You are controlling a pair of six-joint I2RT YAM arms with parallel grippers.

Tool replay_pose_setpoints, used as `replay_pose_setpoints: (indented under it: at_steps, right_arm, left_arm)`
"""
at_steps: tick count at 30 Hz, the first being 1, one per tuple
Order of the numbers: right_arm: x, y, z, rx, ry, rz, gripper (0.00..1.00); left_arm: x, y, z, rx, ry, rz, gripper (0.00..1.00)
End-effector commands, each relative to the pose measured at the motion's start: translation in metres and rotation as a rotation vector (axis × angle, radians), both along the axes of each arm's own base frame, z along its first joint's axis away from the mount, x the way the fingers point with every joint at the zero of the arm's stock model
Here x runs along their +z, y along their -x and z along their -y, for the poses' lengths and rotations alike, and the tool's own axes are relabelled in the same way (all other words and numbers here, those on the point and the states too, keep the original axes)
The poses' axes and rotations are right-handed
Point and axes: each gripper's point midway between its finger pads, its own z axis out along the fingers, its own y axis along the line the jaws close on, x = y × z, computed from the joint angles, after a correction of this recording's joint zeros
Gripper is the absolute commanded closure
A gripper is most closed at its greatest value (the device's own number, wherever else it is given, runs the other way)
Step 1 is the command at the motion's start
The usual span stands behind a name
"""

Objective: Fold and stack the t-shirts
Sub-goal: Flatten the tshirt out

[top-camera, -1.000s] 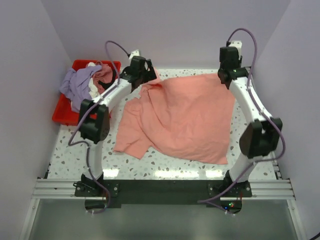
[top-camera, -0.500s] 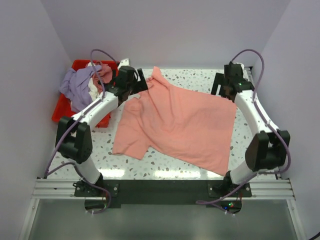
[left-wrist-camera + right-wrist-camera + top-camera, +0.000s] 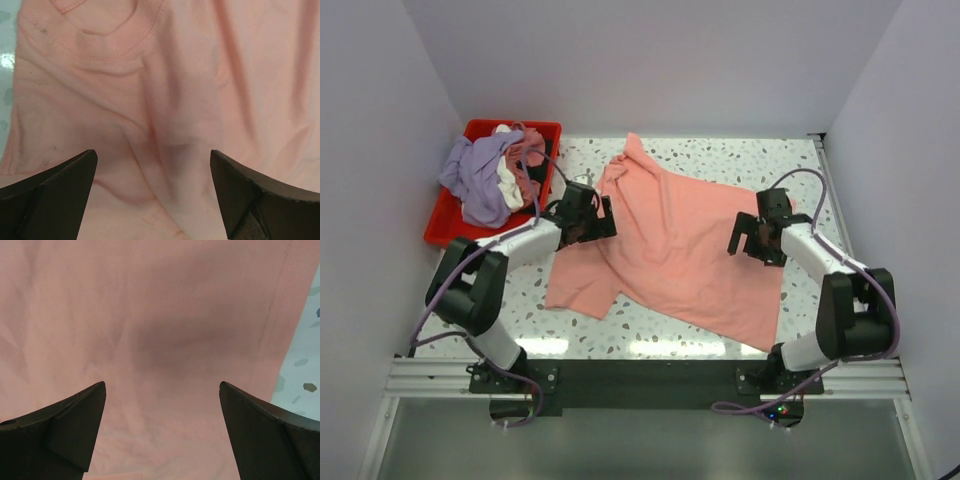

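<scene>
A salmon-pink t-shirt (image 3: 680,250) lies spread over the speckled table, collar toward the left and one sleeve (image 3: 582,285) rumpled at the near left. My left gripper (image 3: 604,218) hovers open just over its collar end, and the left wrist view shows the collar seam (image 3: 100,47) ahead of the left gripper (image 3: 153,156). My right gripper (image 3: 748,240) stands open over the shirt's right part; the right gripper (image 3: 162,386) holds nothing, only pink cloth (image 3: 150,300) under it. Lavender (image 3: 475,175), white (image 3: 507,182) and dusty rose (image 3: 527,150) t-shirts are heaped in the bin.
The red plastic bin (image 3: 440,228) stands at the far left corner, cloth spilling over its rim. Bare speckled table (image 3: 306,375) shows right of the shirt's hem. Lilac walls close in the left, right and far sides.
The right gripper opened and let go of the pink shirt. Both arms drew back from the far edge and came down low over it. The shirt settled flatter on the table.
</scene>
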Motion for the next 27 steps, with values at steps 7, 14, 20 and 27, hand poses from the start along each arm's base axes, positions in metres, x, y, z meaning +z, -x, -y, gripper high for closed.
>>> replay_pose_setpoints:
  at_steps: [7, 14, 20, 27]
  right_arm:
    - [-0.036, -0.072, 0.004, -0.050, 0.052, -0.018, 0.01]
    - [-0.076, -0.118, 0.005, -0.047, 0.068, -0.118, 0.01]
    - [-0.080, -0.176, 0.021, -0.088, 0.087, -0.101, 0.01]
    - [-0.056, -0.239, 0.044, -0.070, 0.079, 0.021, 0.01]
  left_arm:
    - [-0.019, -0.039, 0.016, 0.025, 0.018, -0.005, 0.00]
    - [-0.052, -0.064, 0.011, 0.065, 0.035, -0.075, 0.00]
    - [-0.063, -0.103, 0.014, 0.069, 0.089, -0.075, 0.00]
    - [-0.047, -0.137, 0.048, -0.018, 0.170, -0.038, 0.00]
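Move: Close beneath both hands lies the t-shirt, about 4 cm down. Its middle is some 15 cm to the left hand's right and 5 cm back; its collar is about 11 cm ahead and 2 cm left, the near sleeve roughly 17 cm back and 5 cm left, and the red bin some 25 cm left and 10 cm ahead. The shirt's middle is about 17 cm to the right hand's left and level with it, its hem 7 cm right and 6 cm back. Sinking 3 to 4 cm onto the pink cloth, both wide-open grippers press their fingertips down and, staying low, push the t-shirt forward towards the table's far edge. The right hand leads with about 24 cm of travel, the left makes some 15 cm, and both ease slightly rightward late on. The fingers never close; the left hand rolls slightly, its left side dipping. ##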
